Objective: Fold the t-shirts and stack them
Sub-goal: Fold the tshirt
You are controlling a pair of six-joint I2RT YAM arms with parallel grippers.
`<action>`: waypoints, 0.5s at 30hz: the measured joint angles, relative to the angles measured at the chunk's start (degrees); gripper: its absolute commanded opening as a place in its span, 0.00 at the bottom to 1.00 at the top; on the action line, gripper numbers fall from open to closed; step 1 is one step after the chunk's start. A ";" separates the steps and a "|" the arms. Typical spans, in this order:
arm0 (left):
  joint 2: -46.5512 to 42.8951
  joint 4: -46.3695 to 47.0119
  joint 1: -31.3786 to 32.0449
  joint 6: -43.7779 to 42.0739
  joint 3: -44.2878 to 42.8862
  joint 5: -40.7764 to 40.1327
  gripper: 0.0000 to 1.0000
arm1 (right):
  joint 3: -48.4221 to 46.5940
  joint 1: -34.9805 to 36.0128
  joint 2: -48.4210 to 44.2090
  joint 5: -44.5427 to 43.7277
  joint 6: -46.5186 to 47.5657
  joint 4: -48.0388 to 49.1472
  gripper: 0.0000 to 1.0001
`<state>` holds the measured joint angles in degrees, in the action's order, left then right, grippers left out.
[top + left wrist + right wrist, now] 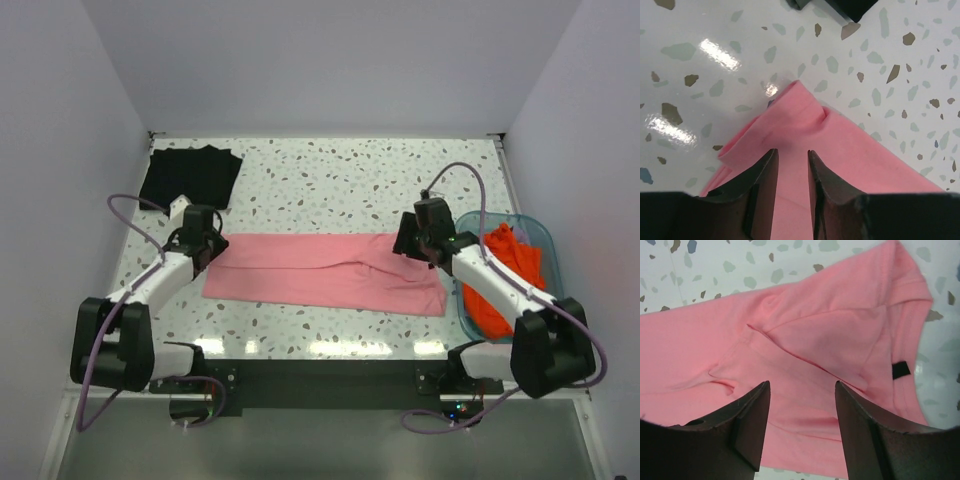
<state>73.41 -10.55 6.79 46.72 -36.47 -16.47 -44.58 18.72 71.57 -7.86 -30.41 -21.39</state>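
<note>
A pink t-shirt [330, 272] lies folded into a long strip across the middle of the table. My left gripper [205, 238] hovers over its left end, and my right gripper [413, 235] over its right end. In the left wrist view the left gripper [791, 152] stands open a little above a folded corner of the pink t-shirt [840, 145], with nothing between its fingers. The right gripper [801, 385] is open wider over the collar end of the pink t-shirt [815, 330], near the black neck label [900, 370]. A folded black t-shirt [190, 175] lies at the back left. Orange-red t-shirts [505, 280] fill the tub.
A teal see-through tub [548, 245] stands at the right edge of the speckled table [330, 180], close to my right arm. An edge of the black t-shirt [850, 6] shows at the top of the left wrist view. White walls enclose the table.
</note>
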 measured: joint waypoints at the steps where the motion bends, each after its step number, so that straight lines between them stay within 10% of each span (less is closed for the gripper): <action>1: 1.44 0.42 0.44 -0.11 -0.74 0.26 0.34 | -1.36 0.90 2.69 0.00 0.37 0.57 0.57; 15: 11.76 2.49 3.80 -0.79 -3.28 0.48 0.31 | -13.49 8.04 23.85 -2.47 4.76 5.99 0.56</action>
<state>85.17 -8.05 10.59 45.93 -39.75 -15.99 -58.06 26.76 95.42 -10.33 -25.65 -15.40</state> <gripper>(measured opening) 0.315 0.559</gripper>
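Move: The left end of the pink t-shirt's far edge lies about 4 cm ahead of the left hand, 2 cm right and 6 cm below; the black cloth pile is some 18 cm ahead and 8 cm left of that hand. For the right hand, the spot on the same far edge is roughly 7 cm ahead, 7 cm left and 8 cm down. The black tag lies 7 cm right and 1 cm back, and the basket about 24 cm right and 4 cm back. Both part-open hands sink 4 cm towards the shirt's far edge, the right swinging 8 cm left-forward, the left edging right. ##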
